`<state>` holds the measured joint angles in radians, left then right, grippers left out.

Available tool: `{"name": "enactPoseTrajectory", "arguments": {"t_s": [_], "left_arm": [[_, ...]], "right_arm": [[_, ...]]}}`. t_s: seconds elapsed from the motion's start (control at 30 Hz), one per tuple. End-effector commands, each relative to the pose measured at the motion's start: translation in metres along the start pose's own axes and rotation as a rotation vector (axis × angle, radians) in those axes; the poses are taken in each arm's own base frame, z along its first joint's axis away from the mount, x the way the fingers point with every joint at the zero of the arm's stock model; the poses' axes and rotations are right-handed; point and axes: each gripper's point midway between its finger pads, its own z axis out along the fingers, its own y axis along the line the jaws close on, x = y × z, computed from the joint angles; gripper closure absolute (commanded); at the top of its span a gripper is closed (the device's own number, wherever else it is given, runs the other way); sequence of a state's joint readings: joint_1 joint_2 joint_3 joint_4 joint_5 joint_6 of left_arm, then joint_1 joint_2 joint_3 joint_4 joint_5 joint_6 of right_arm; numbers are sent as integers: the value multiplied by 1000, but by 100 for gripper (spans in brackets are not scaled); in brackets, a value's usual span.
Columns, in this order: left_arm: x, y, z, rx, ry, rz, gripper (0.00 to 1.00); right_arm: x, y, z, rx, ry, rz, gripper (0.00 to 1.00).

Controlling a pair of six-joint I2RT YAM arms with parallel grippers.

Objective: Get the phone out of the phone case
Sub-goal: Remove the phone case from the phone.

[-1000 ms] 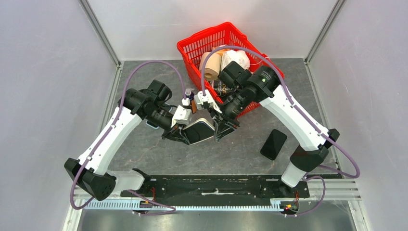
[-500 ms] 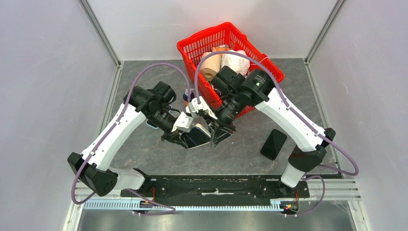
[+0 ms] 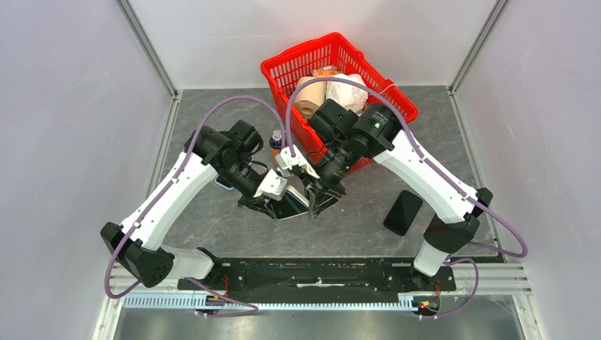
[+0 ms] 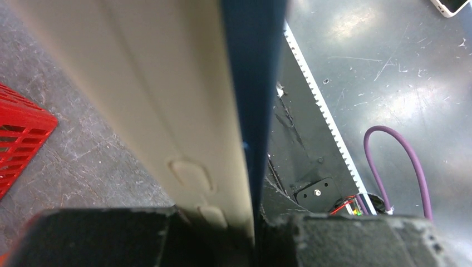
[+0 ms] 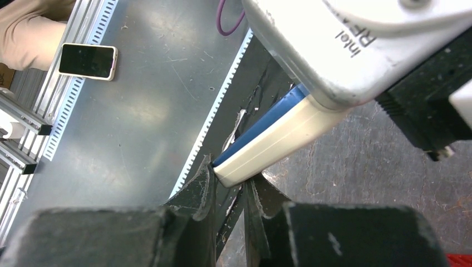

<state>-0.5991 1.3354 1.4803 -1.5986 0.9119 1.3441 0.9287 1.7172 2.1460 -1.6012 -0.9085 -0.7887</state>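
Observation:
The phone case is cream, with the dark blue phone still seated in it, and it hangs above the middle of the table between both arms. My left gripper is shut on the case, one finger on the cream back and the other on the phone's face. My right gripper comes in from the right. Its narrow jaws are shut on the case's free corner, where the blue phone lies along the cream edge.
A red basket with paper rolls stands at the back, right behind the right arm. A black phone lies on the table to the right. A small orange bottle with a dark blue top stands between the arms. The black base rail runs along the near edge.
Both grippers have carried the cased phone a little nearer. The right arm has swung slightly left with it. Both grips are unchanged.

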Motion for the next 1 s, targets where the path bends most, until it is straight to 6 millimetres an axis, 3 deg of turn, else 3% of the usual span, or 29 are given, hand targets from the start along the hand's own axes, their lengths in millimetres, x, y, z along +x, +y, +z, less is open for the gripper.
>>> {"name": "enactPoseTrajectory", "arguments": {"t_s": [0.0,0.33,0.53,0.57,0.77,0.87,0.97], "left_arm": [[-40,18,2,-51,-81,319,98],[-31,16,2,-68,-40,318,98],[-32,26,0,-131,-40,238,98],[-32,27,-1,-139,-43,223,98],[-38,37,-14,-216,-128,119,98],[-41,44,-18,-250,-161,65,98],[-43,43,-17,-250,-182,39,98]], "right_arm": [[0,3,6,-71,-7,52,100],[6,-6,8,-41,17,90,100],[14,-17,5,37,48,120,100],[15,-18,3,58,52,118,98],[32,-22,-11,176,90,136,45],[31,-25,-15,223,78,146,37],[28,-36,-21,275,57,169,38]]}}
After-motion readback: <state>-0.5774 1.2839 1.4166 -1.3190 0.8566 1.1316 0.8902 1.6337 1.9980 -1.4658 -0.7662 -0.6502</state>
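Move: The phone in its cream case is already held between both hands, its middle about 5 cm to the right of my left hand, 2 cm ahead and slightly above. My right hand pinches the other end, with that middle some 5 cm to its left and 2 cm ahead. From my left hand, the orange bottle stands roughly 18 cm straight ahead and 20 cm lower. The red basket's middle is about 32 cm ahead, 20 cm right and 16 cm lower. I keep my left grip on the cased phone and carry it about 4 cm forward, drifting slightly right, the hand tilting a little and turning counter-clockwise late on. My right hand first holds its corner nearly still, then opens its fingers wide and lets go, slipping about 3 cm forward and 2 cm down, turning some 10 degrees clockwise, its open fingers staying either side of that corner. ##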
